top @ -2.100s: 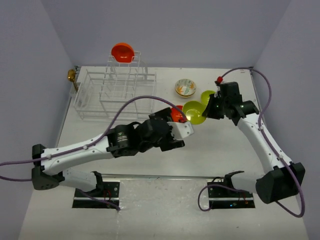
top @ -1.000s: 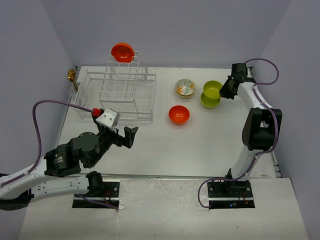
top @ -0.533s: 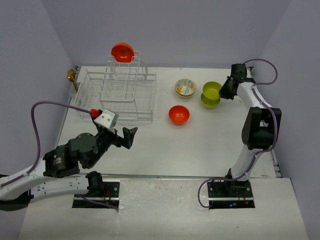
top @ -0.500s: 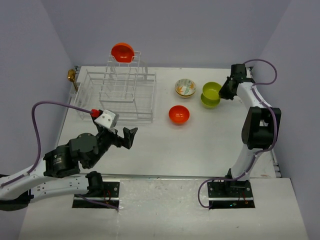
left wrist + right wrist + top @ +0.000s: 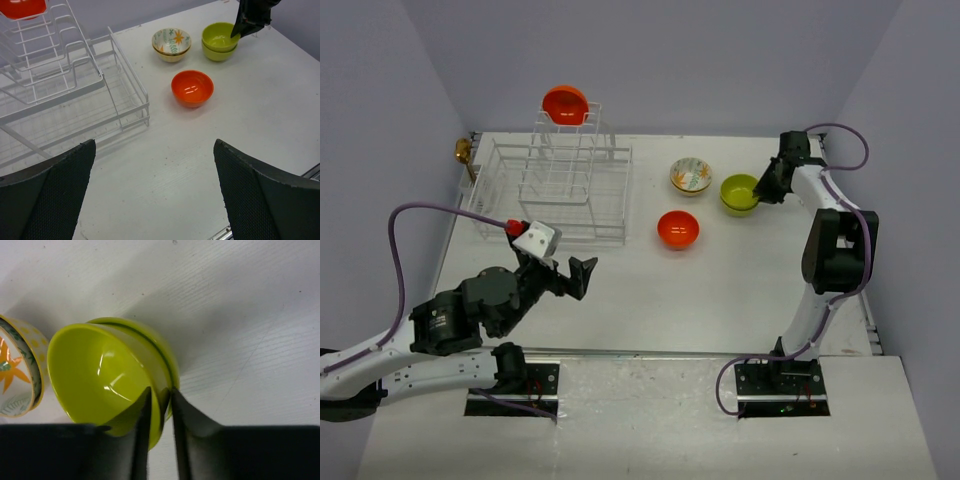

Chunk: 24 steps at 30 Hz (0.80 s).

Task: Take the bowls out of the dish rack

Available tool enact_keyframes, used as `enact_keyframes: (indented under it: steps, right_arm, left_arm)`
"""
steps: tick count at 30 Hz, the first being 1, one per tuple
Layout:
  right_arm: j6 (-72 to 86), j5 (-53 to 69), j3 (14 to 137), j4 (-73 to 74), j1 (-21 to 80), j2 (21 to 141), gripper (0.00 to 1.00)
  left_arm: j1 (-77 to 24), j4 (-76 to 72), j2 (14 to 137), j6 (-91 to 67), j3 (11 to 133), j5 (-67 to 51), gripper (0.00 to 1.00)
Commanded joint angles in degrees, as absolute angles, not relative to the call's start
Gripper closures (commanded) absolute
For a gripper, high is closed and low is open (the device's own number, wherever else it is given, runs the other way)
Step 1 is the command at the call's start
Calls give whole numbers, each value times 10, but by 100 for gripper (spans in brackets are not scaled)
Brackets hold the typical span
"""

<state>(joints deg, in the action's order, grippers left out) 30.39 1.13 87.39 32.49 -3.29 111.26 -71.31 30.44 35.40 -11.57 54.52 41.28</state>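
Note:
The white wire dish rack (image 5: 555, 190) stands at the back left, with one orange bowl (image 5: 565, 104) on edge atop its tall section. A floral bowl (image 5: 690, 176), an orange bowl (image 5: 678, 229) and two nested lime-green bowls (image 5: 740, 193) sit on the table to its right. My right gripper (image 5: 160, 392) straddles the upper green bowl's (image 5: 100, 375) rim, one finger inside and one outside, slightly apart with a thin gap showing. My left gripper (image 5: 154, 145) hovers wide open over bare table near the rack's (image 5: 65, 95) front corner.
A small brass object (image 5: 464, 152) lies at the table's back left corner beside the rack. Purple walls close in the back and both sides. The floral bowl (image 5: 15, 375) sits close to the left of the green stack.
The upper green bowl has sunk down into the lower one, so the stack is flatter. My right fingers have parted a little at its rim. The left arm has moved away to the left.

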Motion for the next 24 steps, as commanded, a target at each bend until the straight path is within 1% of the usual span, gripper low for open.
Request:
enact_keyframes:
  steps: [1,2,4,5,7,8,9,10,11,12,14,15,16,17,18,19,20,21,23,24]
  right_arm:
    - [303,24,870,310,-34,1100,65]
    - [303,26,871,315,-34,1099,61]
    - [302,32,874,319,-33,1087,55]
    - [302,29,873,320,-33,1068,42]
    - [301,12,875,324,-34,1047,30]
    - [302,2,877,330,-34,1025,16]
    - [302,2,878,333,-34,1013,7]
    - [306,-15,880,337,-34,1001,1]
    - [308,-17,877,340,-34,987,1]
    - [310,-17,874,341,-34,956,1]
    - [325,-4,844,326,-33,917,1]
    - [333,-3,825,314,-34,869,1]
    - [350,30,776,275,-34,840,1]
    - [360,51,746,253,-34,810,1]
    - [372,75,712,224,-34,749,1]
    - [390,101,647,194,-34,720,1]
    - [402,152,618,143,-34,694,1]
    - [417,183,567,122,-34,669,1]
    - [439,259,530,80,-34,612,1]
    - [441,278,515,76,-34,598,1]
  left_arm:
    - [-712,283,352,-130,543,410,0]
    - [-712,284,351,-130,543,410,0]
    - [-712,285,349,-133,546,414,0]
    - [-712,285,349,-135,548,419,0]
    - [-712,287,355,-157,555,455,0]
    - [-712,291,365,-185,559,489,0]
    - [-712,293,373,-185,563,508,0]
    - [-712,294,380,-213,574,530,0]
    - [-712,293,389,-227,580,552,0]
    - [-709,284,411,-239,585,598,0]
    - [-689,217,433,-220,601,613,0]
    - [-630,190,445,-206,611,601,0]
    - [-583,163,478,-199,646,514,0]
    - [-524,162,502,-206,671,454,0]
    - [-399,169,563,-239,732,318,0]
    - [-333,191,596,-262,763,235,0]
    - [-208,198,633,-292,794,157,0]
    - [-154,195,693,-359,832,18,0]
    - [-70,156,752,-427,850,-88,0]
    - [-59,133,765,-475,857,-99,0]
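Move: The red bowl still in the rack stands about 43 cm ahead of the left hand, 7 cm to its left and some 8 cm lower; the rack's middle is 30 cm ahead, 11 cm left, 24 cm down. The right hand pinches the rim of the upper green bowl, whose middle lies about 1 cm ahead, 4 cm left and 3 cm below; from that hand the patterned bowls are 7 cm ahead, 17 cm left, and the table's red bowl 9 cm back, 20 cm left, both about 5 cm lower. Straight up at first, the right hand leaves the green bowls: its fingers spread wide and free the upper bowl's rim, then it climbs some 18 cm, draws back 12 cm and drifts left, fingers tipping upward. After a short wait the empty, wide-open left hand sweeps forward, left and up over the rack towards its red bowl, swinging counter-clockwise to point nearly straight ahead and rolling left side down. ##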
